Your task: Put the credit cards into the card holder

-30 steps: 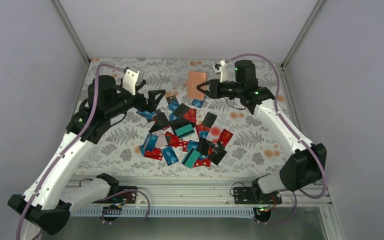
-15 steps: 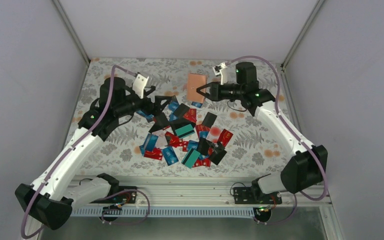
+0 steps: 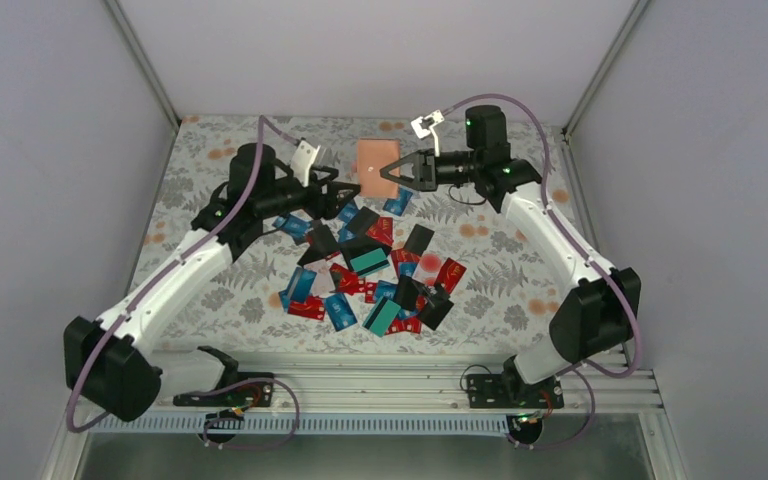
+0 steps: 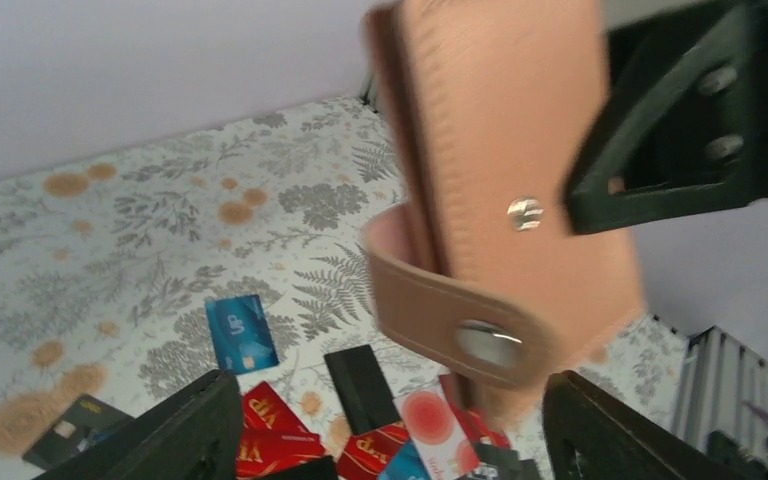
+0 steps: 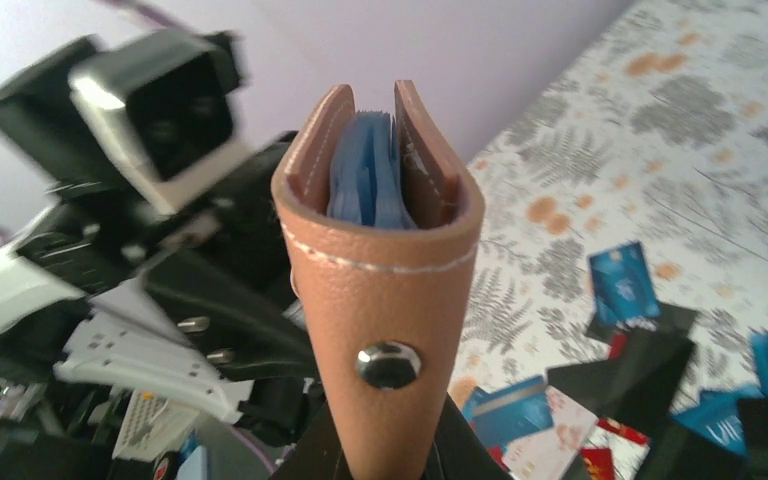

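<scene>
In the top view the tan card holder (image 3: 375,163) hangs above the back of the table, my right gripper (image 3: 396,171) shut on its right edge. From the right wrist view it stands upright between the fingers, snap button facing the camera, with blue cards (image 5: 365,180) tucked inside. My left gripper (image 3: 345,190) is open just left of and below it. In the left wrist view the holder (image 4: 500,170) fills the upper right, its strap hanging above the gap between the wide-apart fingers (image 4: 185,435). Loose credit cards (image 3: 370,265) lie in a heap mid-table.
A blue card (image 4: 240,333), a black card (image 4: 363,385) and red cards (image 4: 260,425) lie on the fern-patterned cloth (image 3: 220,290) under the left gripper. Grey walls close in the table on three sides. The left arm's camera (image 5: 150,110) is close beside the holder.
My left arm has swung right toward the card holder, its jaws narrowing a little. My right gripper has shifted the holder leftward and turned it.
</scene>
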You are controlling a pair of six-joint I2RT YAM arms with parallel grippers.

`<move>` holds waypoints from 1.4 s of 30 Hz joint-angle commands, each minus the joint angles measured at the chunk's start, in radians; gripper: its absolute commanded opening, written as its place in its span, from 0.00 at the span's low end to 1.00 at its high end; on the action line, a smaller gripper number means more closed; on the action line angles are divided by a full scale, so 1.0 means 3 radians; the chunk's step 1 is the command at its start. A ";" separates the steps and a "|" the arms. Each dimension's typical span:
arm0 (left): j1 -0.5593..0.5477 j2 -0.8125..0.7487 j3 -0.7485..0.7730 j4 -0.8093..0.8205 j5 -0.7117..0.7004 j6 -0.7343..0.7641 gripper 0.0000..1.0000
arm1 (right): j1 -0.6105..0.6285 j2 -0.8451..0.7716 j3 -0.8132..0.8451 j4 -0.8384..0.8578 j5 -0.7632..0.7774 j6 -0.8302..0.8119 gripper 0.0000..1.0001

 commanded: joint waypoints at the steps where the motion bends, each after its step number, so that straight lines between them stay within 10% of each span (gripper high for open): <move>1: 0.0044 0.0180 0.0299 0.0178 0.0189 -0.0014 0.70 | -0.0050 0.0050 0.0185 0.0059 -0.0664 -0.0299 0.04; 8: 0.0167 0.0150 0.0457 0.0104 0.0453 0.0005 0.54 | -0.0107 0.0106 0.0389 -0.0216 -0.1067 -0.0700 0.04; 42: 0.0204 0.0330 0.0756 -0.0002 0.1590 0.0114 0.46 | -0.0021 0.0233 0.0561 -0.0551 -0.1659 -0.1165 0.04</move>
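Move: The card holder, already gripped by the right hand, has its middle about 6 cm to the left hand's right, 4 cm ahead and 3 cm above; its strap already hangs open. From the left hand, a teal-striped card lies about 31 cm below, 4 cm ahead and 4 cm right; a lone blue card lies equally low, some 25 cm ahead and 12 cm right. From the right hand, the holder's middle is about 2 cm left, 1 cm ahead and 2 cm above. The right fingers keep their pinch on the card holder and carry it some 5 cm up and 5 cm back, swinging counter-clockwise about 25 degrees with the fingertips lifting. The left hand, after a short reach forward and right towards the holder's open strap, rises about 6 cm, then draws back a little and turns clockwise roughly 20 degrees, its fingers closing from nearly wide to about half open around the strap; no firm pinch is seen. ##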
